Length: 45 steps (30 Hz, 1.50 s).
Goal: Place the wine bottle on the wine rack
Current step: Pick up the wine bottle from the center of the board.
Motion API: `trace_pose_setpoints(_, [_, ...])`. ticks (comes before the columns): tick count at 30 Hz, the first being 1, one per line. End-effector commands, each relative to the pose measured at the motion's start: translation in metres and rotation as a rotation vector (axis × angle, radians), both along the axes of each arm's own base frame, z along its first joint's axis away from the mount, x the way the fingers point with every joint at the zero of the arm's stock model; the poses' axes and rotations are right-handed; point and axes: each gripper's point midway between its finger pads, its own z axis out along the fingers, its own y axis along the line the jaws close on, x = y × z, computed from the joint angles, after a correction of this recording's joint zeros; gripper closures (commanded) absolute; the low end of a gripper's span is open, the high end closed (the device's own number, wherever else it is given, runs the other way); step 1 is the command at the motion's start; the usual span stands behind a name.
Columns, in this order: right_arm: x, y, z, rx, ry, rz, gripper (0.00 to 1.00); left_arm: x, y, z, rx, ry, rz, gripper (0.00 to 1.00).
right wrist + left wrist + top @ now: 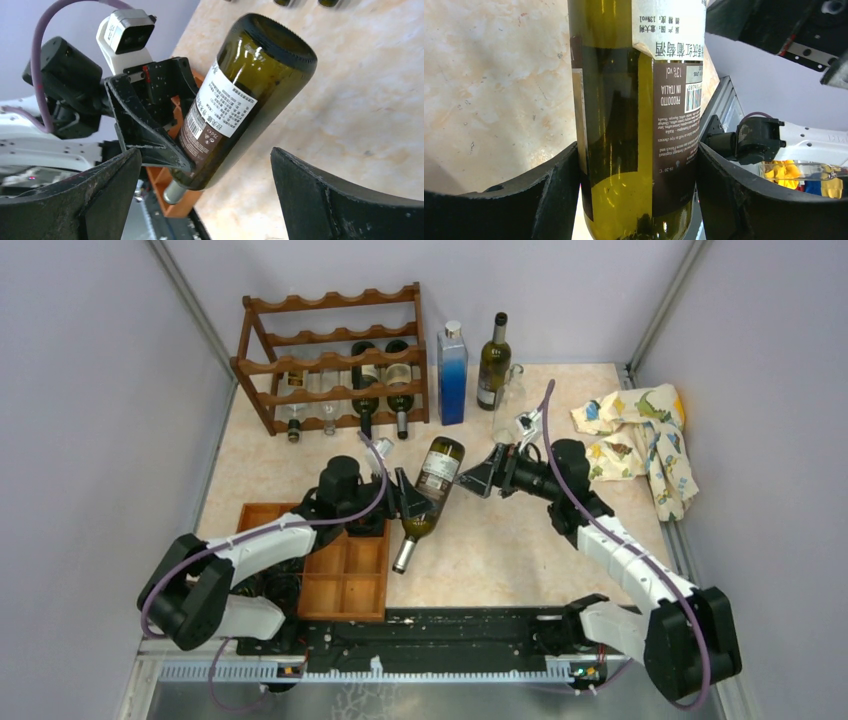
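A green wine bottle [432,480] with a white and brown label is tilted over the middle of the table, base toward the back and neck toward the near edge. My left gripper [415,502] is shut on its body; in the left wrist view both fingers [556,185] press against the glass of the bottle [634,125]. My right gripper [478,478] stands open just right of the bottle's base, touching nothing. In the right wrist view the bottle [240,100] lies beyond the wide-apart jaws of the right gripper [204,152]. The dark wooden wine rack [330,360] stands at the back left and holds some bottles.
A flat wooden compartment tray [340,560] lies at the near left, just left of the bottle's neck. A blue bottle [452,375], a dark bottle [493,362] and a clear glass [510,405] stand right of the rack. A patterned cloth [640,435] lies at the right wall.
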Motion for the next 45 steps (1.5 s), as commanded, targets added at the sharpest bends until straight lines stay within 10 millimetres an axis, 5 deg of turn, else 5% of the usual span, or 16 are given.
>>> trace_pose_setpoints(1, [0.000, 0.018, 0.040, 0.193, 0.067, 0.063, 0.02, 0.001, -0.009, 0.061, -0.147, -0.218, -0.037, 1.00])
trace_pose_setpoints(13, [0.010, 0.038, 0.019, 0.199, 0.142, 0.031, 0.02, -0.015, -0.033, 0.097, -0.253, -0.280, -0.119, 1.00])
trace_pose_setpoints(23, [0.021, 0.046, 0.027, 0.211, 0.101, 0.027, 0.02, -0.027, -0.051, 0.108, -0.285, -0.296, -0.181, 1.00])
trace_pose_setpoints(28, [0.017, 0.049, 0.036, 0.239, 0.080, 0.052, 0.17, -0.024, -0.056, 0.105, -0.270, -0.282, -0.179, 1.00])
trace_pose_setpoints(30, [0.014, 0.050, 0.040, 0.253, 0.065, 0.064, 0.41, -0.022, -0.055, 0.103, -0.262, -0.271, -0.158, 0.91])
trace_pose_setpoints(32, [0.014, 0.048, 0.044, 0.261, 0.060, 0.062, 0.78, -0.019, -0.052, 0.104, -0.254, -0.269, -0.131, 0.78])
trace_pose_setpoints(34, [0.015, 0.044, 0.051, 0.281, 0.053, 0.055, 0.91, -0.017, -0.046, 0.106, -0.240, -0.271, -0.095, 0.58])
trace_pose_setpoints(40, [0.025, 0.024, 0.084, 0.342, -0.018, 0.036, 1.00, -0.023, -0.019, 0.115, -0.249, -0.365, -0.005, 0.04])
trace_pose_setpoints(45, [0.017, 0.017, 0.098, 0.360, -0.061, 0.070, 1.00, -0.035, 0.009, 0.120, -0.303, -0.358, 0.083, 0.02])
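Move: The left gripper already holds the wine bottle about its middle, neck slanting down towards the base; the open right gripper it is being taken to is about 12 cm right, 5 ahead and 5 above. From the right hand, the wine bottle's middle is some 11 cm left, 3 back and 6 below. The blue bottle stands about 22 cm ahead and 4 left of the right hand, the clear bottle 16 ahead and 8 right, both roughly 10 lower. Right fingers close on the wine bottle near its base, after reaching about 4 cm left while the left hand carries it some 5 cm right and 5 up to meet them. The left fingers then open and let go, that hand swinging back left while still rising, 10 cm up in all; the right keeps its grip, tilting about 15 degrees and easing back right. ##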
